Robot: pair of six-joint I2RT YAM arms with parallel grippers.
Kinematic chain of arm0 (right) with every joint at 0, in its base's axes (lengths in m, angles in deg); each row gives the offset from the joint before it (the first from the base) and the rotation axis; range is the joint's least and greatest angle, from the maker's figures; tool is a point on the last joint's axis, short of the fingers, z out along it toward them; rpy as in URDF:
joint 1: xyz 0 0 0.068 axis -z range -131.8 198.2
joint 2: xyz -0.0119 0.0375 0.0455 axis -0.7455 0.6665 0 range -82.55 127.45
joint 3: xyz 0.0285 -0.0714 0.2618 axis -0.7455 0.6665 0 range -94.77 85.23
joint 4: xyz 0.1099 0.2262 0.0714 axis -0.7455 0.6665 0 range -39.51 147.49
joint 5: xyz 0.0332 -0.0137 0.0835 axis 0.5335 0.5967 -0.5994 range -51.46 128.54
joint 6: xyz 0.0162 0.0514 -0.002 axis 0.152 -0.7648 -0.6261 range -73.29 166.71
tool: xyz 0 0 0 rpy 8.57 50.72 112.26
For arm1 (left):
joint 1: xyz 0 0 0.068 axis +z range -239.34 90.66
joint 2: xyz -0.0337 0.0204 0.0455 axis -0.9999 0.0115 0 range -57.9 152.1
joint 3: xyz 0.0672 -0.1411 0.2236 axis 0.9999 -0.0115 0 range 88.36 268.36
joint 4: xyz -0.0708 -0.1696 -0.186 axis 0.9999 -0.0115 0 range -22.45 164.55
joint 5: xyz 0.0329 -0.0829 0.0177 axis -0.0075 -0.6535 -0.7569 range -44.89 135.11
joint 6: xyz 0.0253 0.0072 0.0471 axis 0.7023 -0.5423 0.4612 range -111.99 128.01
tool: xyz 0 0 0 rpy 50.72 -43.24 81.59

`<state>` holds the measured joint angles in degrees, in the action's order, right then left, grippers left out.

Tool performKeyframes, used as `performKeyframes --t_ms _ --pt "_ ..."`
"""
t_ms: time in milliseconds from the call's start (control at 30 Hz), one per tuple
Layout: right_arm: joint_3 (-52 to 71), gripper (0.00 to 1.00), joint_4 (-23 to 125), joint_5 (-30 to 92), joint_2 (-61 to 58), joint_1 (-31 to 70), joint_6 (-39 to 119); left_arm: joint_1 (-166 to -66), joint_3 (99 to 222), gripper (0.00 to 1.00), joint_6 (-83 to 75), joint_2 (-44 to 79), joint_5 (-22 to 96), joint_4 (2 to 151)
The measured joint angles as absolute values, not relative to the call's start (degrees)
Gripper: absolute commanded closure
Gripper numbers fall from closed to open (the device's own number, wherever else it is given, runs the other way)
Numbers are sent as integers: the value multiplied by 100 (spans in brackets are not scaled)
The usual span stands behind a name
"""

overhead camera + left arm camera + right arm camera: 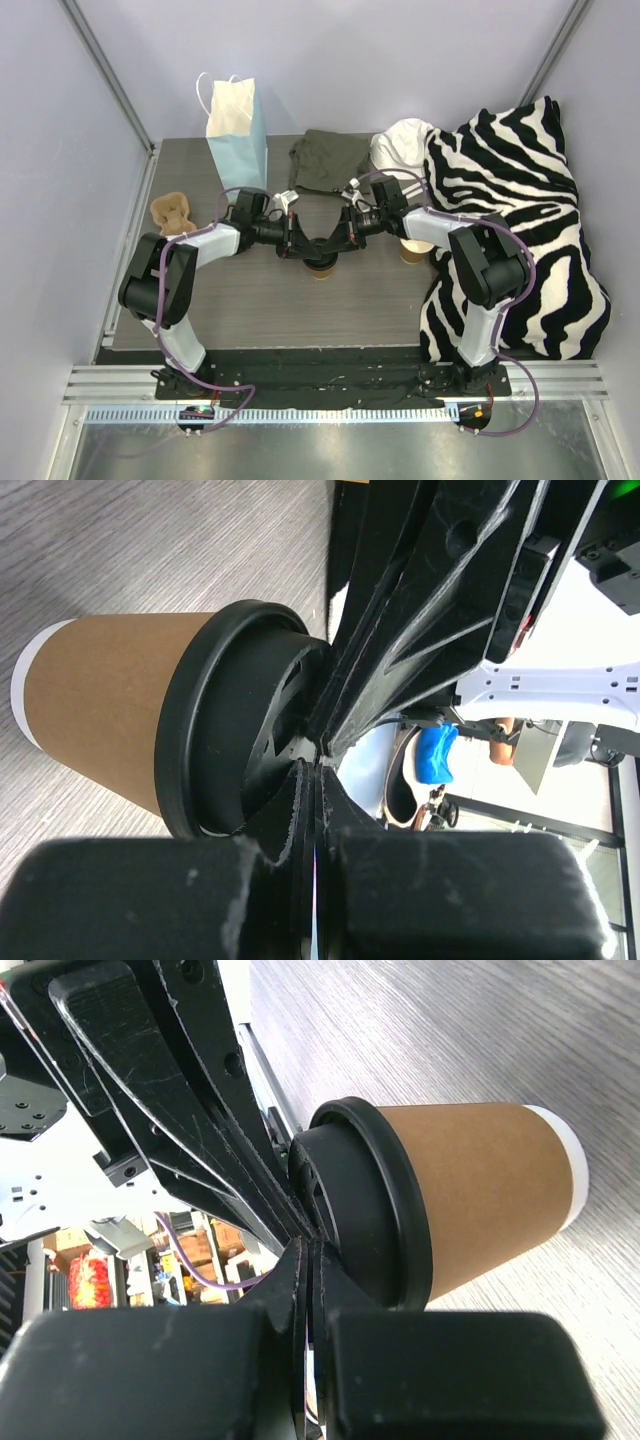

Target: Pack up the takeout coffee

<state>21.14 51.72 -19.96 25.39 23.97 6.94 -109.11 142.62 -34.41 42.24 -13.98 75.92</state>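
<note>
The takeout coffee (320, 266), a tan paper cup (110, 710) with a black lid (225, 735), stands upright on the table's middle. Both grippers meet over it from opposite sides. My left gripper (318, 758) is shut, its tips resting on the lid's top with nothing between the jaws. My right gripper (312, 1242) is shut too and touches the same lid (375, 1210) from the other side, tip to tip with the left one. In the top view the left gripper (300, 246) and right gripper (340, 240) hide most of the lid.
A blue paper bag (240, 125) stands open at the back left. A brown pulp cup carrier (172, 212) lies at the left edge. A second tan cup (411, 251) stands by the right arm. An olive cloth (330, 160), a white item (400, 145) and a zebra blanket (520, 200) fill the back and right.
</note>
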Motion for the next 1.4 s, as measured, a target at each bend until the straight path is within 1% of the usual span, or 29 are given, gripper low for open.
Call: performKeyframes --t_ms 33,100,133,167,200,233,300,333,400,500,533,600,633,667,700,733,833,933,1000,1200,1300,1400 --pt "2074 99 5238 -1994 2537 2406 736 -10913 14271 100 -3430 4224 -1391 7581" --pt "1972 94 5402 -1954 2533 2422 837 -10915 14297 100 -3390 4224 -1385 7532" --pt "1921 86 5485 -1926 2524 2430 885 -10920 14319 96 -3375 4224 -1382 7498" --pt "1836 82 5620 -1858 2513 2437 959 -10920 14345 93 -3360 4224 -1380 7460" --pt "1771 72 5710 -1801 2489 2446 1016 -10922 14373 87 -3349 4222 -1358 7423" --pt "1701 66 5821 -1747 2452 2450 1077 -10920 14406 75 -3334 4213 -1321 7382" --pt "1581 51 6062 -1651 2303 2459 1245 -10920 14507 67 -3283 4165 -1273 7235" --pt "1528 39 6199 -1598 2190 2467 1346 -10920 14566 60 -3202 4093 -1238 7130" --pt "1484 28 6424 -1480 1921 2472 1545 -10902 14703 53 -3043 3887 -1205 6890" --pt "1478 23 6859 -1211 1383 2467 2041 -10817 14898 43 -2855 3420 -1192 6597" --pt "1473 21 7001 -1071 1239 2446 2259 -10756 14946 34 -2802 3258 -1194 6534" --pt "1465 18 7364 -652 992 2360 2753 -10563 15027 25 -2724 2932 -1212 6381" --pt "1462 18 7485 -475 953 2301 2930 -10472 15051 15 -2663 2825 -1214 6309" --pt "1462 18 7638 -182 926 2190 3193 -10345 15068 9 -2593 2703 -1212 6217" --pt "1462 17 7747 37 924 2094 3354 -10242 15079 2 -2545 2613 -1210 6131" --pt "1462 17 7911 391 939 1928 3610 -10063 15092 0 -2448 2480 -1203 5974" --pt "1462 16 8195 1128 1014 1453 4104 -9624 15138 0 -2101 2185 -1083 5506" --pt "1462 17 8306 1672 1138 1047 4474 -9143 15499 0 -1377 1966 -631 4615" --pt "1460 16 8311 1921 1276 861 4633 -8830 15689 0 -1015 1798 -331 4289" --pt "1268 16 8201 2384 1905 706 4884 -7595 15700 0 -344 1098 510 3697" --pt "1036 16 8110 2487 2233 666 4922 -7466 15694 1 183 993 1269 3421" --pt "785 16 7933 2557 2511 575 4939 -7357 15842 0 767 1208 1800 2956"
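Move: The lidded takeout coffee cup stands directly under both my hands, its middle about 6 cm below each pair of closed fingertips, which rest on the black lid. From my left hand the brown carrier lies some 39 cm left, 13 cm ahead and 10 cm down; the blue bag stands about 22 cm left and 25 cm ahead, level in height. The other cup is roughly 25 cm right of my right hand and 3 cm farther out, 6 cm down. I take both hands off the lid and open them. My left hand climbs over 10 cm, then swings some 28 cm left towards the carrier, turning from pointing right to pointing forward and down. My right hand rises about 6 cm, eases right and back, tips its fingers steeply down, then sinks roughly 12 cm and comes forward and left again, its open fingers straddling the cup's side at the lid. ##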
